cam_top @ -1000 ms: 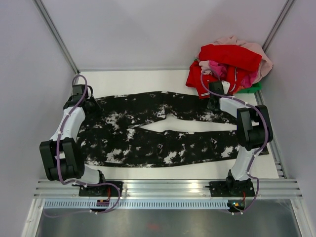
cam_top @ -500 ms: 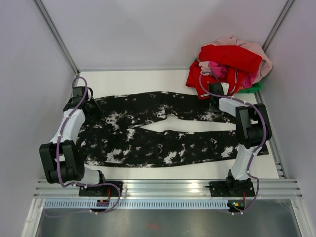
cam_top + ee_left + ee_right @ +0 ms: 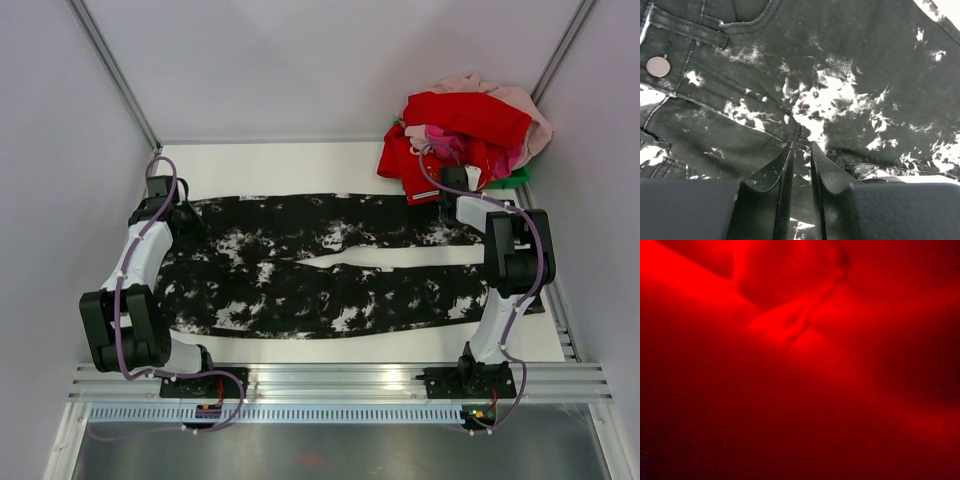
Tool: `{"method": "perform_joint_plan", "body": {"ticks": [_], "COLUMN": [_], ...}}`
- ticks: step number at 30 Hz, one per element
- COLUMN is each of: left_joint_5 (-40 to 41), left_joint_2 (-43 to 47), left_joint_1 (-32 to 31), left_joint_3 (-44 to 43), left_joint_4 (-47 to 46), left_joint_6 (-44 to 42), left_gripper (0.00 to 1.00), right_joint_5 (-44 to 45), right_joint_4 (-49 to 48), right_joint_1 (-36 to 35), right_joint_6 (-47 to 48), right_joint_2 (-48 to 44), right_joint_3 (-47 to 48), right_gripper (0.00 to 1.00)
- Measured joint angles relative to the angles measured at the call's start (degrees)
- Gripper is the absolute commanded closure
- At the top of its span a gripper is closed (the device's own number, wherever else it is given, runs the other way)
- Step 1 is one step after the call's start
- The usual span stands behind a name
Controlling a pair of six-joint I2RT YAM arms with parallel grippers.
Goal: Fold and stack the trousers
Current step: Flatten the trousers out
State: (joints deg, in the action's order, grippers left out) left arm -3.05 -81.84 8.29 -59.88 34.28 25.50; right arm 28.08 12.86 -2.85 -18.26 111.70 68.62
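Note:
The black trousers (image 3: 320, 290) with white blotches lie flat on the table, waist to the left and both legs running right. My left gripper (image 3: 186, 215) is at the far waist corner. In the left wrist view its jaws (image 3: 801, 145) stand nearly together, hovering above the trousers' cloth (image 3: 830, 95) below the pocket and rivet. My right gripper (image 3: 448, 197) sits short of the hem on the far leg, which is stretched straight towards it. The right wrist view shows only red cloth (image 3: 790, 315) pressed against the lens, and its fingers are hidden.
A heap with a red garment (image 3: 465, 115) and pink clothes (image 3: 520, 110) fills the back right corner, touching my right wrist. Something green (image 3: 515, 180) peeks out beneath it. Grey walls close in the left, right and back sides.
My right gripper has moved right, pulling the far leg with it. That leg now lies straighter. The left arm has stayed put.

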Motion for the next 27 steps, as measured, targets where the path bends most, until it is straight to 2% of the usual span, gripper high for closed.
{"method": "perform_joint_plan", "body": {"ticks": [2, 3, 5, 6, 8, 9, 11, 12, 14, 17, 21, 27], "left_joint_5": [0.5, 0.92, 1.31, 1.46, 1.53, 1.51, 1.33, 1.03, -0.02, -0.63, -0.55, -0.15], "left_joint_2": [0.5, 1.01, 2.49, 3.41, 5.55, 6.91, 10.19, 11.91, 17.0, 26.38, 37.33, 44.0], "left_joint_1": [0.0, 0.0, 0.0, 0.0, 0.0, 0.0, 0.0, 0.0, 0.04, 0.04, 0.04, 0.04], "left_joint_3": [0.22, 0.31, 0.33, 0.37, 0.48, 0.83, 2.19, 3.17, 6.51, 11.65, 14.4, 16.55], "left_joint_4": [0.02, 0.28, 0.57, 0.66, 0.96, 0.94, 0.96, 0.57, 0.35, 0.33, 2.03, 3.28], "left_joint_6": [0.11, 0.17, 0.48, 0.57, 0.87, 1.11, 2.05, 2.51, 4.11, 6.01, 6.64, 8.98], "left_gripper": [0.72, 0.66, 0.61, 0.52, 0.44, 0.38, 0.29, 0.2, 0.08, 0.0, 0.0, 0.0], "right_joint_5": [-2.45, -3.61, -5.84, -6.8, -9.38, -10.78, -13.66, -15.45, -19.04, -23.39, -27.74, -29.53], "right_joint_4": [0.22, 0.33, 0.79, 0.9, 0.7, 0.63, 0.07, -0.44, -2.01, -5.2, -6.6, -5.4], "right_joint_1": [1.36, 2.05, 3.15, 3.45, 3.67, 3.54, 3.1, 2.73, 1.99, 1.03, 0.72, 0.7], "right_joint_6": [-0.09, -0.11, -0.07, -0.07, -0.15, -0.31, -0.59, -0.55, -0.44, -0.42, -0.44, -1.86], "right_joint_2": [-0.39, -0.66, -1.51, -2.16, -5.33, -7.78, -14.05, -17.88, -25.9, -35.28, -43.65, -52.89], "right_joint_3": [0.0, 0.0, -0.48, -1.01, -3.78, -5.46, -8.46, -9.66, -10.95, -10.78, -10.4, -13.35], "right_gripper": [0.91, 0.88, 0.83, 0.74, 0.62, 0.47, 0.34, 0.22, 0.1, 0.05, 0.02, 0.02]}}
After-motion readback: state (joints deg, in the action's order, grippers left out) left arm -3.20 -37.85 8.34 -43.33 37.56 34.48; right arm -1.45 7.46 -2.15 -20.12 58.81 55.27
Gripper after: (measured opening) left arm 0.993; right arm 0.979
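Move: The far trouser leg's end lies right by the right fingertips, its middle about 4 cm back and 3 cm to the right, a centimetre lower. The red garment spilling from the box is some 12 cm ahead and 6 cm left of that hand; the near leg's end is roughly 23 cm back and 10 cm right. The left hand hovers about 9 cm above the trousers' upper part, its middle some 6 cm back; the far leg's end is about 70 cm to its right and 6 cm ahead. The far trouser leg is let go beside the red garment: the right fingers open wide and, after a short pause low down, the hand shoots up almost 30 cm, shifting about 8 cm left and then back, its fingers tipping up towards level. The left hand, over the trousers' upper part, rises and then also draws back towards the base, opening fully as its fingers tip up. ##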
